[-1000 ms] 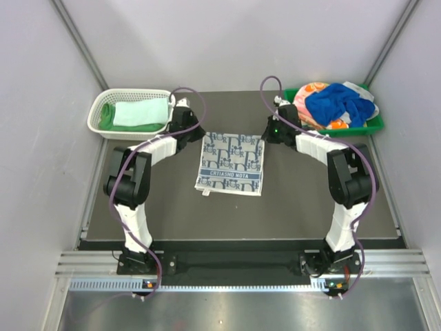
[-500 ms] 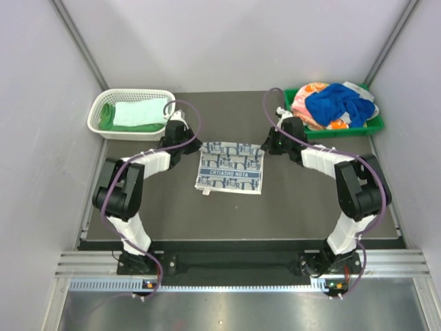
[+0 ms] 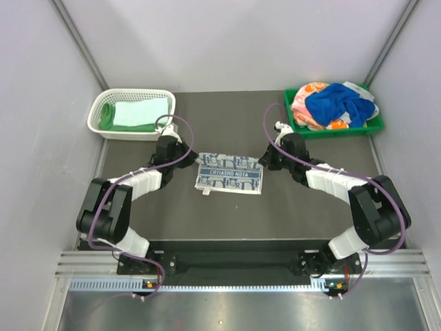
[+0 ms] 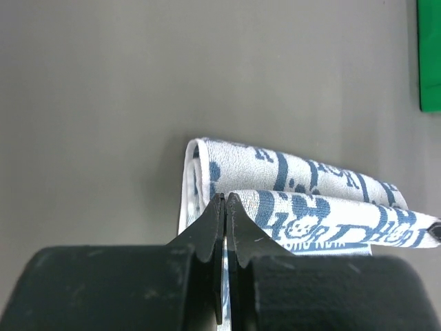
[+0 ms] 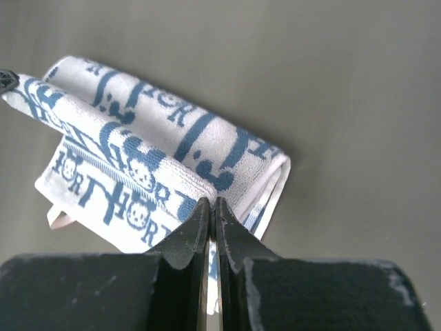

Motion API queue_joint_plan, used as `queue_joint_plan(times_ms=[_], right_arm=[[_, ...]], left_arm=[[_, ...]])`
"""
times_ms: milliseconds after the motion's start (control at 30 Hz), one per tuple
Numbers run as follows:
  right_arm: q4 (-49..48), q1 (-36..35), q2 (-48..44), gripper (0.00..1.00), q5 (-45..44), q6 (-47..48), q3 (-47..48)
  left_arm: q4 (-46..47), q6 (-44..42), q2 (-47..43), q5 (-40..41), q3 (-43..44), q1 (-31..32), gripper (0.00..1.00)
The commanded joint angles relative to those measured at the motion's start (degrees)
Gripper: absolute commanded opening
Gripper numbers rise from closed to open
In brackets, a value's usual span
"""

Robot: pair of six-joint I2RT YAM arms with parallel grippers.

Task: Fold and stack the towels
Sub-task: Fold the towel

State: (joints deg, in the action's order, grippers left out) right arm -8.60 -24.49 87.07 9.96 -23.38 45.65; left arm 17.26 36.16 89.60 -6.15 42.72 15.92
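A white towel with blue print (image 3: 229, 176) lies mid-table, its far half lifted and doubled over toward the near edge. My left gripper (image 3: 191, 157) is shut on the folded flap's left corner, and my right gripper (image 3: 265, 160) is shut on its right corner. In the left wrist view the jaws (image 4: 225, 197) pinch the flap's edge above the lower layers of the towel (image 4: 310, 186). The right wrist view shows the same grip (image 5: 211, 201) on the towel (image 5: 158, 131). More towels lie folded in the basket and bunched in the tray.
A white mesh basket (image 3: 96, 114) at the back left holds a folded mint towel (image 3: 141, 112) over a green one (image 3: 107, 116). A green tray (image 3: 372, 128) at the back right holds a crumpled blue towel (image 3: 337, 102) and an orange-pink one (image 3: 306, 103).
Both grippers have come toward the near edge with the towel's far edge in them. The towel now looks about half as deep as a second ago.
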Motion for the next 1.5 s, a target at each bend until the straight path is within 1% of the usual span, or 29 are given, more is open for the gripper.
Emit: queue_joint_plan(times_ms=[0,200,367,500,833,933,1000,1067,1100,1200,1400,1467], right_arm=[[-2.65,-1.08,-2.78,0.02,-2.57,-0.53,-2.57],[-3.88,-2.67,-4.8,0.02,-3.54,-1.5,-6.35],[-4.14,-2.93,-6.29,0.02,-4.15,-2.02,-7.85],[-4.58,-3.46,-7.35,0.02,-4.59,-2.38,-9.26],[-6.95,-5.39,-5.15,0.02,-5.03,-3.43,-11.37],[-7.74,-5.83,-5.59,0.04,-5.12,-3.87,-12.42],[-7.83,-6.01,-5.77,0.08,-5.65,-4.04,-12.86],[-7.92,-6.1,-5.68,0.14,-5.56,-4.13,-13.04],[-7.84,-6.1,-5.51,0.16,-5.56,-4.05,-13.04],[-7.66,-6.1,-6.38,0.2,-5.65,-4.31,-13.48],[-3.98,-6.1,-10.59,0.3,-6.61,-4.84,-13.04],[-2.65,-6.1,-11.74,0.31,-6.97,-4.84,-12.52]], left_arm=[[3.49,0.4,-3.55,0.09,-2.63,-0.28,0.0],[4.01,0.84,-6.89,-0.88,-6.77,-0.02,0.0],[3.75,0.49,-8.91,-1.32,-8.53,0.42,0.0],[3.13,0.23,-8.92,-1.23,-9.49,0.42,0.0],[3.57,0.75,-7.95,-1.84,-10.9,0.51,0.0],[2.79,0.66,-8.56,-1.93,-11.08,0.51,0.0],[2.26,0.31,-9.36,-2.02,-11.25,0.51,0.0],[1.12,-0.04,-9.8,-2.02,-11.25,0.51,0.04],[1.03,-0.13,-10.06,-2.2,-11.6,0.51,0.1],[0.68,-0.04,-11.64,-2.64,-12.66,0.51,0.19],[-3.28,0.22,-17.53,-1.85,-12.93,0.51,0.29],[-5.99,0.14,-19.55,-0.88,-12.4,0.6,0.3]])
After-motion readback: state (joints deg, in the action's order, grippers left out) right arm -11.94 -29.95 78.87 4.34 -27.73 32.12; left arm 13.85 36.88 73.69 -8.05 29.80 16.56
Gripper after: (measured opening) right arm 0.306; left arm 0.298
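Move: Both hands hold the towel's lifted far edge by its ends. Its target, the middle of the towel's near edge, lies about 10 cm back, 12 cm right and 4 cm below the left hand; from the right hand, 10 cm back, 12 cm left and 4 cm below. The white tab lies 11 cm back and 3 cm right of the left hand; the green basket some 21 cm ahead and 28 cm right of the right. Both hands carry the pinched edge back some 6 cm and down towards the near edge, then open partly. ##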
